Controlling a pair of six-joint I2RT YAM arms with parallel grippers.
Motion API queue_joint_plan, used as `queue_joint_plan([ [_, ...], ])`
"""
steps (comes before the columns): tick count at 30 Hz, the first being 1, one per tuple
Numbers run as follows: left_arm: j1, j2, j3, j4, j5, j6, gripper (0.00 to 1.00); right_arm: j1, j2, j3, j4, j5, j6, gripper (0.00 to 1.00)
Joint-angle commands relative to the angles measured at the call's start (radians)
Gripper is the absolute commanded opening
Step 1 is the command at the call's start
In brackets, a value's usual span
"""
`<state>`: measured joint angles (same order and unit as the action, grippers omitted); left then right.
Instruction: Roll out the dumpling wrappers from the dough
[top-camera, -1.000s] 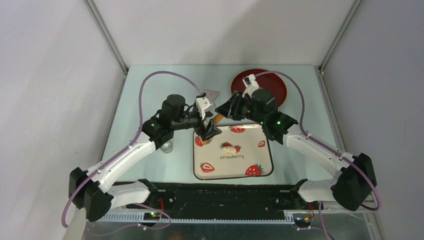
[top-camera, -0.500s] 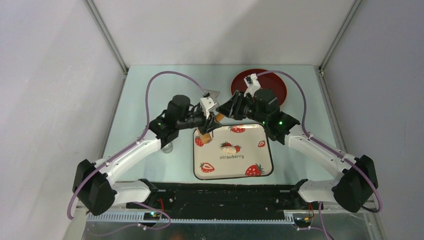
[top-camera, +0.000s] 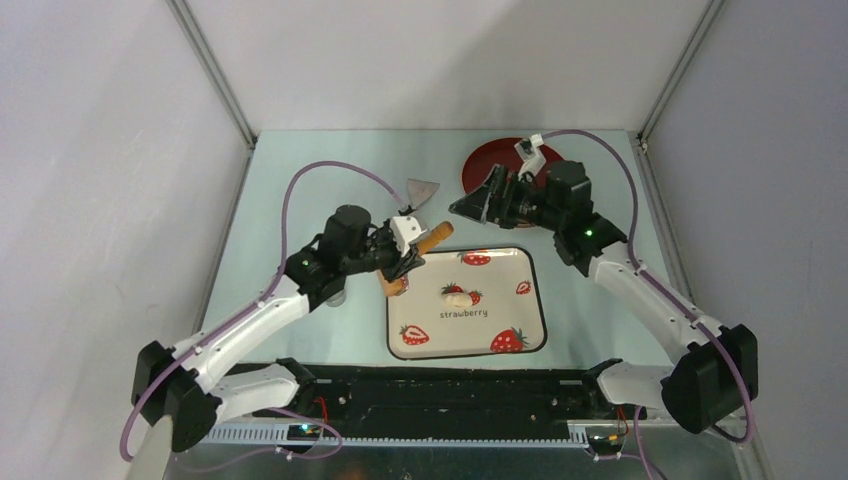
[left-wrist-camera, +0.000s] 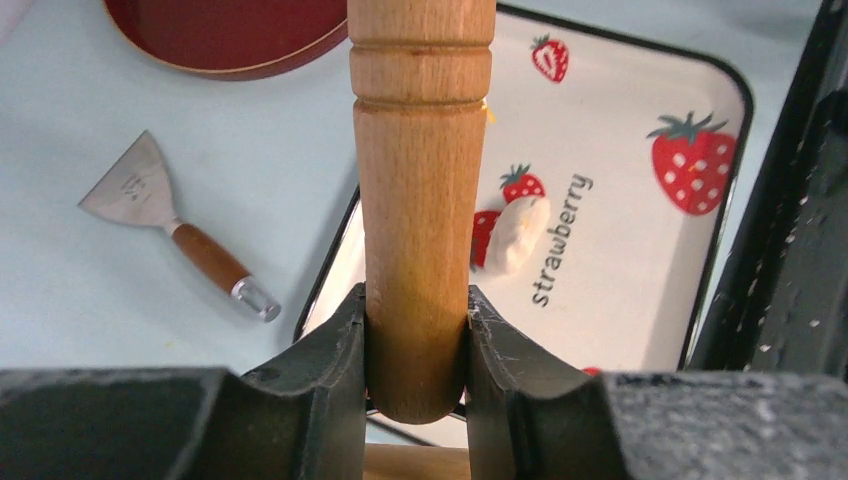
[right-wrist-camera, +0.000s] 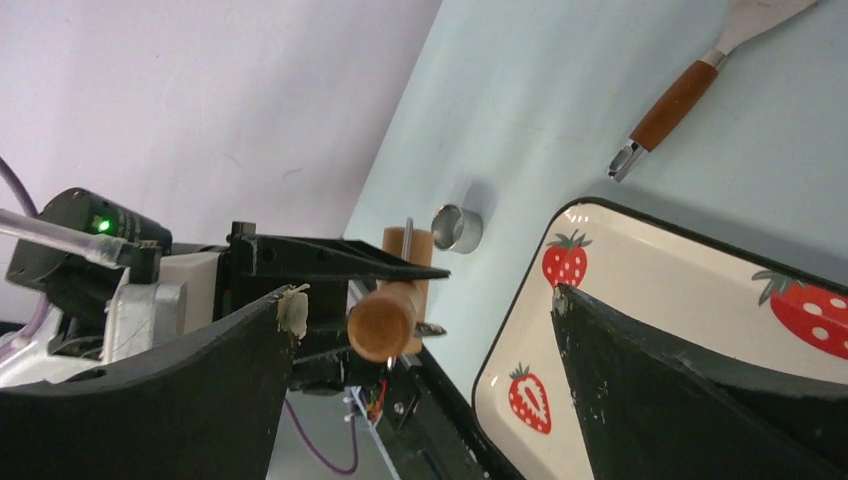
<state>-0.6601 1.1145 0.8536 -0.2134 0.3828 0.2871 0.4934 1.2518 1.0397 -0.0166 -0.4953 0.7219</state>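
Note:
My left gripper (left-wrist-camera: 417, 300) (top-camera: 405, 262) is shut on one end of a wooden rolling pin (left-wrist-camera: 420, 180) (top-camera: 418, 254). The pin is held in the air over the tray's far left corner. It slants up toward the right. A small pale lump of dough (top-camera: 458, 295) (left-wrist-camera: 515, 235) lies on the strawberry tray (top-camera: 470, 335), near its middle. My right gripper (right-wrist-camera: 425, 295) (top-camera: 475, 200) stands wide open beyond the pin's free end, with nothing between its fingers. A crumb of dough sticks to one fingertip (right-wrist-camera: 293, 312). The dumpling wrappers are out of view.
A red plate (top-camera: 540, 160) sits at the back right, partly behind the right arm. A scraper with a wooden handle (top-camera: 424, 188) (left-wrist-camera: 170, 225) lies behind the tray. A metal cutter ring (right-wrist-camera: 457, 228) (top-camera: 335, 295) stands left of the tray, by the left arm.
The right gripper opened, let go of the rolling pin and drew back to the right. The left gripper closed on the pin and carried it slightly left and nearer.

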Motion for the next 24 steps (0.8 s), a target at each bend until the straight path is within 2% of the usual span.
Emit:
queue_joint_plan([
  [1, -0.003, -0.091, -0.003, -0.044, -0.061, 0.147, 0.0, -0.072, -0.049, 0.05, -0.106, -0.227, -0.05, 0.99],
  [4, -0.002, -0.129, -0.025, -0.064, -0.059, 0.187, 0.0, -0.076, -0.014, 0.111, -0.253, -0.29, -0.096, 0.99],
  [7, -0.002, -0.142, -0.024, -0.077, -0.046, 0.189, 0.0, -0.028, 0.03, 0.167, -0.359, -0.296, -0.142, 0.99],
  [12, -0.009, -0.151, -0.021, -0.099, 0.0, 0.189, 0.0, 0.082, 0.095, 0.211, -0.377, -0.324, -0.144, 0.94],
  [19, -0.027, -0.159, -0.018, -0.114, 0.001, 0.187, 0.0, 0.17, 0.266, 0.31, -0.375, -0.361, -0.146, 0.75],
  [24, -0.037, -0.166, -0.019, -0.12, -0.004, 0.188, 0.0, 0.194, 0.346, 0.347, -0.345, -0.421, -0.117, 0.67],
])
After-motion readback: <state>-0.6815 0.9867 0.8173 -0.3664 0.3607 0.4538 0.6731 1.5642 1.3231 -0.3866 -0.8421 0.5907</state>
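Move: Held in the left hand by its neck, the rolling pin's handle sticks up and outward, its middle some 5 cm back, 8 cm left and 5 cm below the right hand's open fingers; the roller lies about 11 cm back, 16 cm left and 11 cm below them. On the table, some 25 cm down, the dough is about 11 cm back and 3 cm left, the scraper 8 cm ahead and 12 cm left. From the left hand, the handle's middle is about 3 cm ahead, 4 cm right and 3 cm up. Coming back for the handle, the right hand drifts slightly right, then sweeps back and left, about 8 cm net each way, sinking some 4 cm while turning roughly 30 degrees counter-clockwise and tipping down. Its wide-open fingers close by about a third around the handle. The left hand keeps its grip and eases a few centimetres back and left. ##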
